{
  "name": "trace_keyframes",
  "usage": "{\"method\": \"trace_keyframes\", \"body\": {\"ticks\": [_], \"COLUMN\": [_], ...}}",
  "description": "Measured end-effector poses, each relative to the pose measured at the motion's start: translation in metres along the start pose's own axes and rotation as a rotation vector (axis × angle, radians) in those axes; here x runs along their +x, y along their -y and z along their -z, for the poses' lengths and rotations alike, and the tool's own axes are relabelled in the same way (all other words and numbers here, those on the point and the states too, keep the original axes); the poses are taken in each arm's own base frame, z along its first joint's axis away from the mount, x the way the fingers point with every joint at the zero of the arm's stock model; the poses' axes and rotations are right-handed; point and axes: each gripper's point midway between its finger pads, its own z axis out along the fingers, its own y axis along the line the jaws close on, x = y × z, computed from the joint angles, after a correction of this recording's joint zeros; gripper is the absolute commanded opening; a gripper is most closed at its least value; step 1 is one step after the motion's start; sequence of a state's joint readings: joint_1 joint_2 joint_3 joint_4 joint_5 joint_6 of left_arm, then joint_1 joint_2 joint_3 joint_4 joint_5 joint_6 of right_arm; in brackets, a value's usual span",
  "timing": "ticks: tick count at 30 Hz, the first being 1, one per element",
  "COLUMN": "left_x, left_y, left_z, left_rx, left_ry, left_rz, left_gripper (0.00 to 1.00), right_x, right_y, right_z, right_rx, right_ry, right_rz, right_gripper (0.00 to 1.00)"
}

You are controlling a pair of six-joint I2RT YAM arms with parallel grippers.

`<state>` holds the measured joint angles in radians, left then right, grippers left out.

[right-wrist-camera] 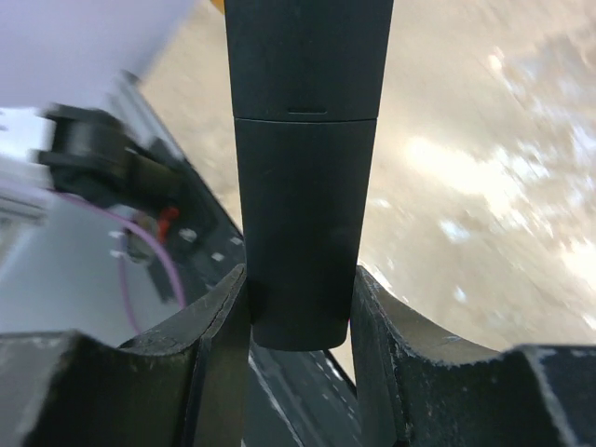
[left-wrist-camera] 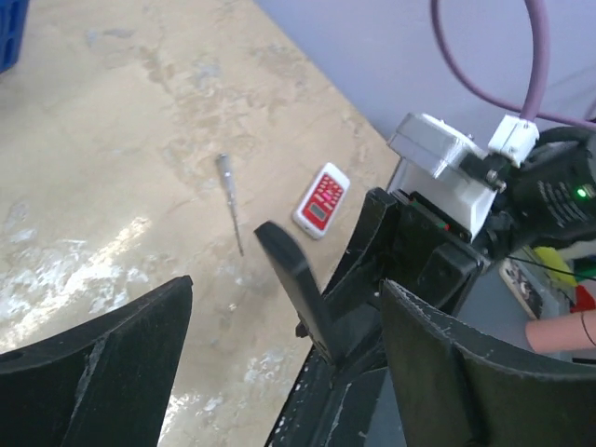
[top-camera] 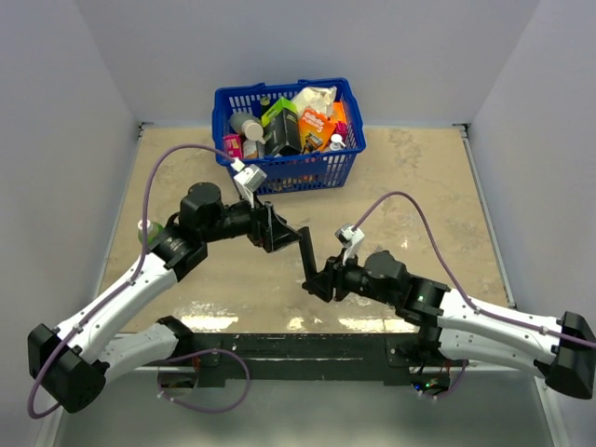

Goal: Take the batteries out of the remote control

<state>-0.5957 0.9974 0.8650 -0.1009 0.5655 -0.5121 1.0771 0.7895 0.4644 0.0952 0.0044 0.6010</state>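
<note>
The remote control [top-camera: 305, 250] is a long black bar held up above the table between the two arms. My right gripper [top-camera: 318, 278] is shut on its lower end; in the right wrist view both fingers [right-wrist-camera: 223, 317] press against the sides of the remote control [right-wrist-camera: 303, 168], whose back cover seam shows. My left gripper [top-camera: 282, 233] stands open at the remote's upper end. In the left wrist view its fingers [left-wrist-camera: 121, 345] spread wide on either side of the remote control [left-wrist-camera: 293, 279] without touching it. The batteries are hidden.
A blue basket [top-camera: 289, 130] full of several packages stands at the back of the table. On the tabletop lie a thin screwdriver-like tool [left-wrist-camera: 230, 200] and a small red and white device [left-wrist-camera: 321, 200]. A green object [top-camera: 146, 230] sits beside the left arm.
</note>
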Motion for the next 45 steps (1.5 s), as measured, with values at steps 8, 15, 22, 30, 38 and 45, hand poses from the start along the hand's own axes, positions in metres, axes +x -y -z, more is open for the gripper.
{"method": "trace_keyframes", "body": {"ticks": [8,15,22,30,38,45], "left_x": [0.021,0.047,0.066,0.083,0.096,0.095], "left_y": [-0.040,-0.065,-0.071,-0.072,-0.069,-0.065], "left_z": [-0.007,-0.018,-0.031,-0.045,-0.053,-0.058], "left_rx": [-0.154,-0.207,-0.179,-0.123,-0.081,-0.061], "left_ry": [-0.076,-0.175,-0.254,-0.314,-0.356,-0.364], "left_rz": [0.003,0.020,0.044,0.084,0.124,0.163], "left_gripper": [0.86,0.85,0.80,0.61,0.21,0.18], "right_x": [0.035,0.041,0.050,0.050,0.056,0.058], "right_y": [0.034,0.040,0.046,0.046,0.050,0.051], "right_z": [-0.004,-0.001,-0.004,-0.002,0.004,0.011], "right_rx": [0.214,0.251,0.272,0.275,0.296,0.287], "right_ry": [-0.228,-0.263,-0.295,-0.299,-0.327,-0.316], "right_rz": [0.007,0.000,0.000,0.000,-0.002,-0.001], "right_gripper": [0.00,0.00,0.00,0.00,0.00,0.00]}}
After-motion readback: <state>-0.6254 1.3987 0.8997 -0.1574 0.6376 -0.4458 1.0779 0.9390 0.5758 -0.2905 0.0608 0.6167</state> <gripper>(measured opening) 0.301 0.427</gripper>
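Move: The remote control, gripped at its near end by the right hand, has its middle about 2 cm back, 5 cm right and 6 cm below the open left hand; from the right hand that is 6 cm ahead, 2 cm left, 3 cm up. Counted from the left hand, the screwdriver lies roughly 3 cm ahead, 24 cm right, and the red-and-white calculator 9 cm back, 39 cm right, both on the table some 25 cm below. The remote control is carried down about 7 cm and some 3 cm right in the right hand's unchanged grip, that wrist rolling roughly 25 degrees so the free end dips. The left hand follows that end down about 12 cm, tilting, first easing forward and then rightward, and closes from wide open to pinch the end where the battery cover is. ##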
